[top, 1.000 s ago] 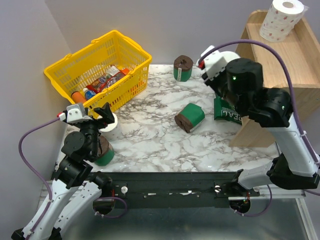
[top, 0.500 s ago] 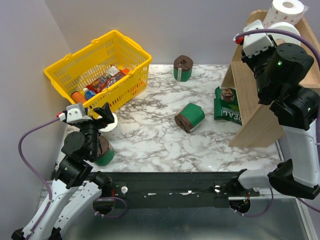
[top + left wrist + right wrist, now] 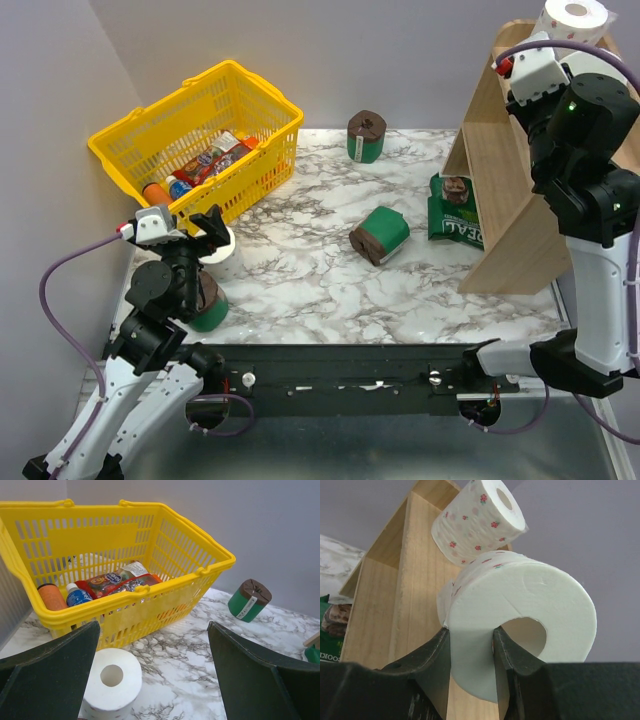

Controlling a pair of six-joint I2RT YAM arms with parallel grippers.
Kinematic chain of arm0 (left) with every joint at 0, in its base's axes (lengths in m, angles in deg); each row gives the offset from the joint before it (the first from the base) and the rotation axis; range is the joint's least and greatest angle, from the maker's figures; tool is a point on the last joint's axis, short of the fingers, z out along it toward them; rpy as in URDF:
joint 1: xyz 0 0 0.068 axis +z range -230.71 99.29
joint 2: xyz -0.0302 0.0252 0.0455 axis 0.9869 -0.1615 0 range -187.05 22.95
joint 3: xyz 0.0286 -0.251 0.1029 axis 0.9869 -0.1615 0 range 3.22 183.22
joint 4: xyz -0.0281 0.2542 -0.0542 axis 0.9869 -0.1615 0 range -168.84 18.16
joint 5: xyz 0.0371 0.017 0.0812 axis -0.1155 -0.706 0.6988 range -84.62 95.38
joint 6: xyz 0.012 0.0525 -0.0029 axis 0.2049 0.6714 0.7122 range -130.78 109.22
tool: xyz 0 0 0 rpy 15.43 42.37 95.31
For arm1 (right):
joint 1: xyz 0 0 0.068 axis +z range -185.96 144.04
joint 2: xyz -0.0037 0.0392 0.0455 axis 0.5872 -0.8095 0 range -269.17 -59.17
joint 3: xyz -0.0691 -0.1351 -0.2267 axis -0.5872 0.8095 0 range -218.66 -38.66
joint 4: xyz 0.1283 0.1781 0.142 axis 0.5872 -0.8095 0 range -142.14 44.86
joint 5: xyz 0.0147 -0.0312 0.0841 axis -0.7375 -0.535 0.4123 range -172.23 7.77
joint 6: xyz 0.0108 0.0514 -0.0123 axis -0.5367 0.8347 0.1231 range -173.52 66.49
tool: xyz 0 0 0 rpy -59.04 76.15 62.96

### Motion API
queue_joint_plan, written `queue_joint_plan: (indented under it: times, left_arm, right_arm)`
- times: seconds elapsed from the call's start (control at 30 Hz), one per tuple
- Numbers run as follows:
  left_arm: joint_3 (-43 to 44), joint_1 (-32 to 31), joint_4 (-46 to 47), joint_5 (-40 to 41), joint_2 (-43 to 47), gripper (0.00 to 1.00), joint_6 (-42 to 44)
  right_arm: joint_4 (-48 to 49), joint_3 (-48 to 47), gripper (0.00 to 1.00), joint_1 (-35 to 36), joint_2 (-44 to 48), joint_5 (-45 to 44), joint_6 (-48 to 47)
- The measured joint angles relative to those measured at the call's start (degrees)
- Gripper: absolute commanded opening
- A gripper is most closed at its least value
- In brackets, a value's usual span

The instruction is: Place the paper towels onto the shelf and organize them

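Note:
My right gripper is shut on a white paper towel roll, one finger in its core and one outside. It holds the roll up by the top of the wooden shelf, just below another dotted white roll that lies on the top tier. My left gripper hangs open over the table near a third white roll that stands on end by the basket. Green rolls lie at the back, mid-table and under the left arm.
A yellow basket with bottles and packets sits at the back left, close to the left gripper. A green cookie bag leans at the foot of the shelf. Grey walls close off the left and the back.
The right arm has carried its white roll up and to the right, from in front of the shelf to beside the shelf's top. The left arm has stayed put.

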Motion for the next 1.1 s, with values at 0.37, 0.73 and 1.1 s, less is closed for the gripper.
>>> queue_joint_plan:
  times: [0.37,0.73,1.1]
  left_arm:
    - [-0.11,0.00,0.00,0.00,-0.68,0.99,0.02]
    - [-0.28,0.00,0.00,0.00,-1.22,0.99,0.02]
    - [-0.28,0.02,0.02,0.00,-1.22,0.99,0.02]
  right_arm:
    - [0.22,0.22,0.53,-5.03,-3.26,6.54,0.63]
    - [10.49,0.63,0.62,-10.67,-4.85,7.52,-1.92]
    - [13.49,-0.81,0.73,-11.32,-6.69,8.83,2.12]
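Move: The right hand already pinches the rim of a paper towel roll. Its place on the shelf top lies about 15 cm ahead, 10 cm to the right and 8 cm below; the first paper towel roll stands some 20 cm ahead, 4 cm right and 7 cm below. The green bag lies about 8 cm ahead, 10 cm left and 45 cm down. From the left hand that place is roughly 22 cm ahead, 73 cm right and 12 cm above. The right fingers let go of the roll's rim, opening from under half to nearly three-quarters. The right hand first eases forward and down, about 3 cm out and 2 cm lower, towards the first roll; as the fingers part it shifts some 3 cm right, rises slightly higher than it began and edges about 3 cm farther forward, the fingers tipping up by some 10 degrees. ##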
